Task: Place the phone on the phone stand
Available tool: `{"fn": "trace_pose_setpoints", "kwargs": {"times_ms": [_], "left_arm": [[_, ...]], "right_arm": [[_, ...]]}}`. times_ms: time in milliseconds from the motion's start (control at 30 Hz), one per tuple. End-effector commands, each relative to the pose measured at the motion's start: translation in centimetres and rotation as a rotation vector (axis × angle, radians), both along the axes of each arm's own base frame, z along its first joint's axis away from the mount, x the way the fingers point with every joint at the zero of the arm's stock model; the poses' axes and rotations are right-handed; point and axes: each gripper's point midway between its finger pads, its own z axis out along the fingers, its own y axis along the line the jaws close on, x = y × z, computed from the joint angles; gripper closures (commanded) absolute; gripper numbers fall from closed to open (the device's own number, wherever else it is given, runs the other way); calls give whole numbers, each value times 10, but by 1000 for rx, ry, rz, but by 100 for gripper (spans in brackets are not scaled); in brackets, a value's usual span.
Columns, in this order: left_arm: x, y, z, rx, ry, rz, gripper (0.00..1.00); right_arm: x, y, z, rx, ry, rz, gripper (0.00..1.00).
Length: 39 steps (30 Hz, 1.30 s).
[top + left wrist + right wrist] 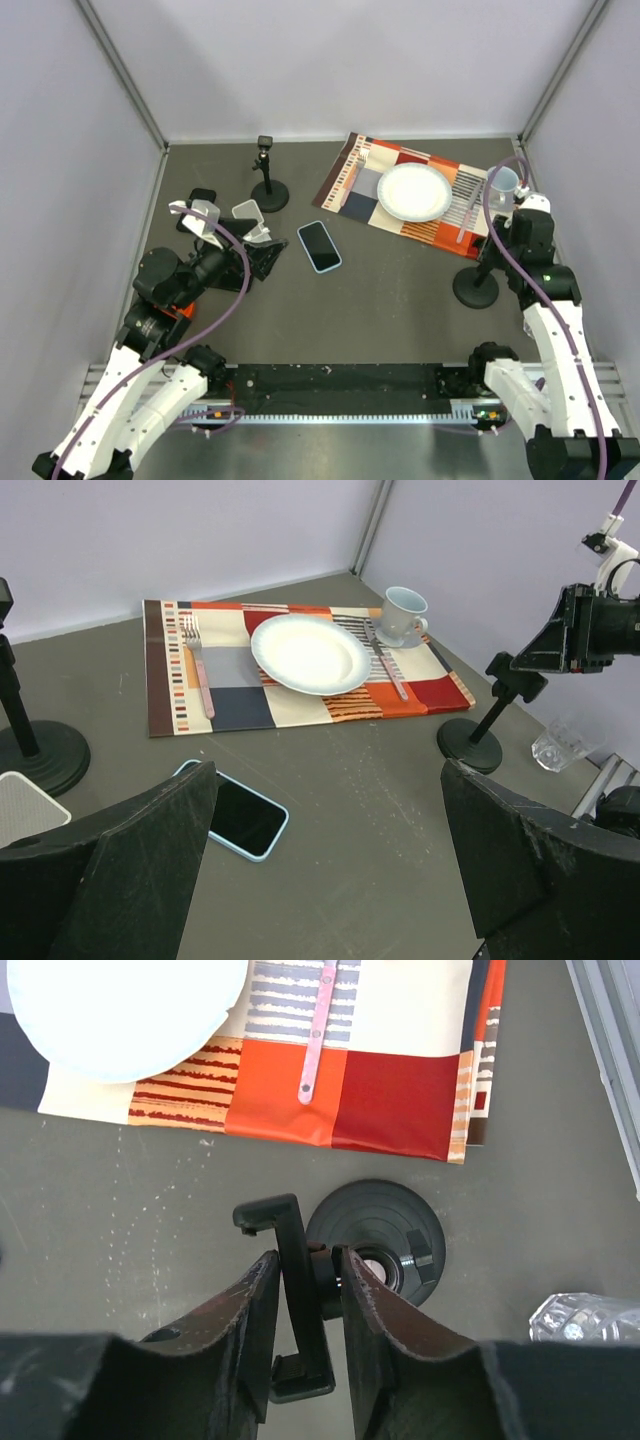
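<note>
The phone, black screen up in a light blue case, lies flat on the dark table; the left wrist view shows the phone partly behind my left finger. The white phone stand sits just left of it, and only a corner of the phone stand shows at the left wrist view's edge. My left gripper hovers open and empty between them. My right gripper is far to the right, shut on the clamp head of a black pole stand.
A second black pole stand stands behind the white one. A patterned placemat at the back right carries a white plate, fork, knife and cup. A clear glass sits by the right wall.
</note>
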Motion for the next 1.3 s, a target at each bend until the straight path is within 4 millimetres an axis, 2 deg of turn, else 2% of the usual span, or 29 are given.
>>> {"fn": "trace_pose_setpoints", "kwargs": {"times_ms": [0,67,200,233,267,333,367,400,467,500,567,600,633,667,733,767,867,1000,1033,1067,1200,1267], "left_arm": [[3,-3,3,2,-25,-7,2],[4,-4,3,3,-24,-11,2],[7,-7,-2,9,-7,-19,2],[7,-8,-3,9,-1,-26,2],[8,-10,-4,10,4,-29,3],[9,-13,-7,12,21,-43,3],[8,-14,-6,9,22,-48,3],[9,-16,-7,8,29,-56,5],[8,-20,-8,3,39,-81,6],[9,-23,-9,-4,50,-92,8],[8,-30,-11,-16,66,-131,11],[9,-35,-13,-36,96,-149,15],[8,-39,-8,-55,79,-176,18],[8,-47,-18,-54,111,-221,19],[8,-58,-16,-104,124,-278,25],[8,-62,-16,-117,131,-301,27],[13,-79,-33,-134,199,-378,25],[16,-106,-48,-104,221,-447,23],[18,-112,-47,-97,215,-456,23],[18,-124,-55,-80,227,-482,26],[21,-147,-58,-65,180,-522,30],[22,-158,-65,-51,180,-540,29]], "right_arm": [[2,1,-7,-11,68,-9,72],[4,1,-12,-18,88,0,72],[10,6,-8,-36,58,60,72],[11,10,-7,-28,49,79,78],[13,14,-6,-23,39,102,91],[19,29,2,-12,1,172,99],[21,36,7,-12,-17,218,100],[25,59,17,19,-66,319,100],[27,84,35,12,-151,455,100],[20,110,44,33,-191,580,100],[24,128,59,-3,-265,692,100],[21,147,55,17,-254,817,100],[22,156,59,22,-261,878,100],[20,167,54,28,-244,966,100],[22,181,47,56,-186,1072,100],[13,187,41,74,-145,1149,100],[14,191,34,40,-105,1227,100],[9,201,41,-9,-163,1327,100],[9,202,41,-19,-172,1339,100],[9,202,42,-24,-182,1346,100],[2,211,38,28,-185,1394,100],[4,212,38,36,-169,1356,84]]}}
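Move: The phone stand stands at the right hand: its neck behind the cradle is between the part-closed fingers, its middle some 9 cm below them. From that hand, the plate is about 31 cm ahead and 16 cm left, the drinking glass 11 cm back and 17 cm right. The phone lies some 14 cm ahead of the left hand, 11 cm right and 34 cm below; the white case is 20 cm ahead, 8 cm left of that hand. Leftward, nearly level, for about 19 cm, the right hand takes the phone stand in towards the phone, having first closed its fingers to pinch the neck, and swings some 75 degrees counter-clockwise on the way. The left hand goes right and down, slowly then faster, closing in on the phone, tipping its fingers downward and turning clockwise, still mostly open and touching nothing. ##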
